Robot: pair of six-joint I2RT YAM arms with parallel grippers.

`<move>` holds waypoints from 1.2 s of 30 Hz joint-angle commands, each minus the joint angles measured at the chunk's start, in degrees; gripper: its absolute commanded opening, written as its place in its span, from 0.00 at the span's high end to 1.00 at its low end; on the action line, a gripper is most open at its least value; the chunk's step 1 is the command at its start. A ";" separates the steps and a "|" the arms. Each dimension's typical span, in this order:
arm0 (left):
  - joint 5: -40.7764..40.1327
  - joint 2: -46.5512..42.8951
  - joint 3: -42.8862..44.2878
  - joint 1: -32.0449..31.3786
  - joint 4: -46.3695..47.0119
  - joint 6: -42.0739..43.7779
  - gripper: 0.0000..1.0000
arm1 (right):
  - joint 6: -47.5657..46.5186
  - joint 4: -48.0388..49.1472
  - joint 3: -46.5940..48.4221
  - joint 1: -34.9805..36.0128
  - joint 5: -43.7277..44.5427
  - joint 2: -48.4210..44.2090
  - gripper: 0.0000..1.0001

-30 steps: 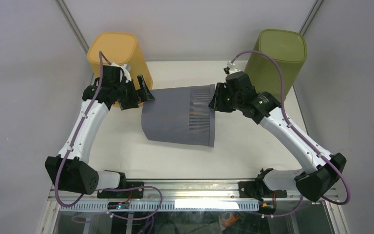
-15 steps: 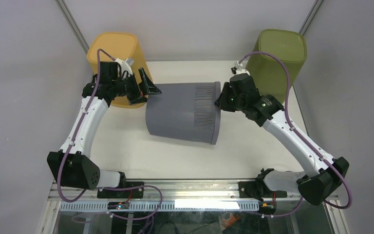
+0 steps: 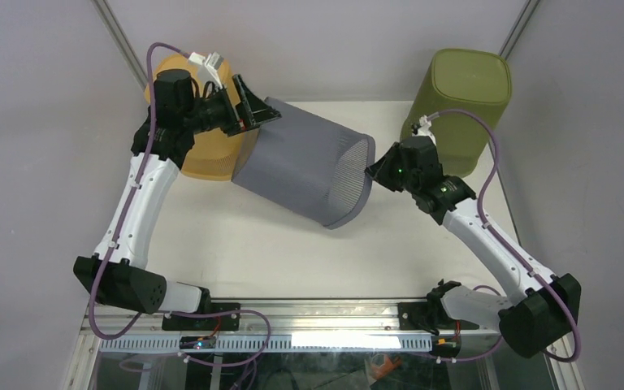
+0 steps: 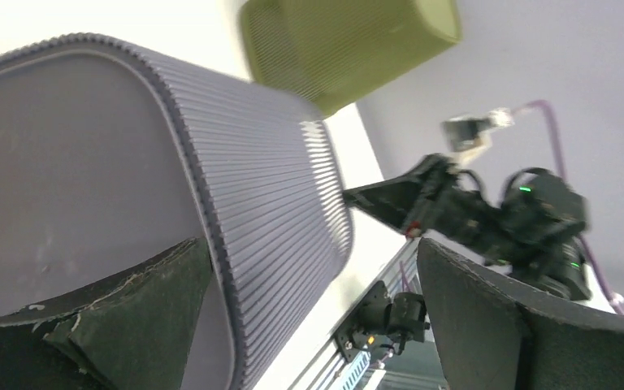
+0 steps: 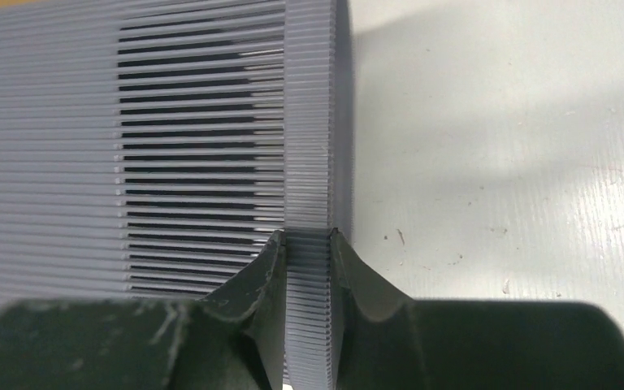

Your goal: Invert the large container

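Note:
The large grey ribbed container [image 3: 305, 166] hangs tilted over the table, its closed base up at the back left and its open rim low at the right. My right gripper [image 3: 374, 171] is shut on that rim; in the right wrist view the rim band [image 5: 307, 162] is pinched between the fingertips of the right gripper [image 5: 305, 236]. My left gripper [image 3: 252, 110] is open at the base end. The left wrist view shows the left gripper [image 4: 309, 244] with one finger [image 4: 89, 325] against the flat base [image 4: 73, 162], the other finger [image 4: 520, 325] in free air.
An orange-yellow container [image 3: 211, 162] stands upside down at the back left, right behind the left arm. A green container [image 3: 467, 89] stands upside down at the back right, close to the right wrist. White tabletop [image 3: 292, 252] lies below; grey walls enclose both sides.
The container lay on its side; now its base end is raised and swung toward the back left. The left arm rose with it, and the right gripper closed on the rim and moved slightly right.

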 commanded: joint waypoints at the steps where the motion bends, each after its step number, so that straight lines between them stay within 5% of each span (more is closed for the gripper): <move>1: 9.79 0.54 4.85 -9.32 12.31 -7.28 0.01 | 5.59 8.00 -7.25 0.10 -8.45 0.84 0.89; 10: 8.72 6.76 3.33 -17.51 22.47 -11.41 0.01 | 13.89 16.13 -15.87 -0.66 -4.95 -0.16 0.72; 17: 8.74 8.13 4.77 -17.75 22.52 -9.32 0.01 | 7.94 7.68 -12.92 -0.74 -0.84 -6.78 0.70; 21: 7.29 6.57 7.50 -17.74 19.72 -4.74 0.01 | -2.79 2.12 -8.65 -0.73 -6.90 -12.31 0.66; 25: 6.77 3.84 7.45 -17.66 19.45 0.18 0.01 | -12.11 0.57 -5.03 0.44 -22.16 -16.07 0.55; 30: 2.99 -4.30 2.38 -17.54 17.40 6.84 0.01 | -10.14 11.27 -6.32 8.05 -27.53 -16.18 0.54; 36: -6.67 -11.63 -0.53 -14.70 7.41 11.17 0.01 | -11.76 27.46 -3.67 22.63 -22.81 -0.76 0.54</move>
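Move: Out beyond the left hand's right side, the large grey container lies across the middle with its base end raised against the open left fingers; its middle is about 7 cm right, 10 cm back and 10 cm below. From the right hand, which still pinches its rim, that middle is some 16 cm left, 2 cm ahead and slightly higher. The upside-down yellow container stands about 19 cm left of the left hand, level fore and aft and some 15 cm below; the olive one stands 15 cm ahead and 23 cm right of the right hand, slightly lower. Tipping the container over its rim, the open left hand sweeps about 14 cm right against the base end, rising then sinking and turning roughly 20 degrees clockwise, while the right lowers the pinched rim about 10 cm. The right fingers open and let go; that hand rises some 16 cm, drawing back and then left, turning counter-clockwise. The left lifts about 7 cm, easing back and left. ##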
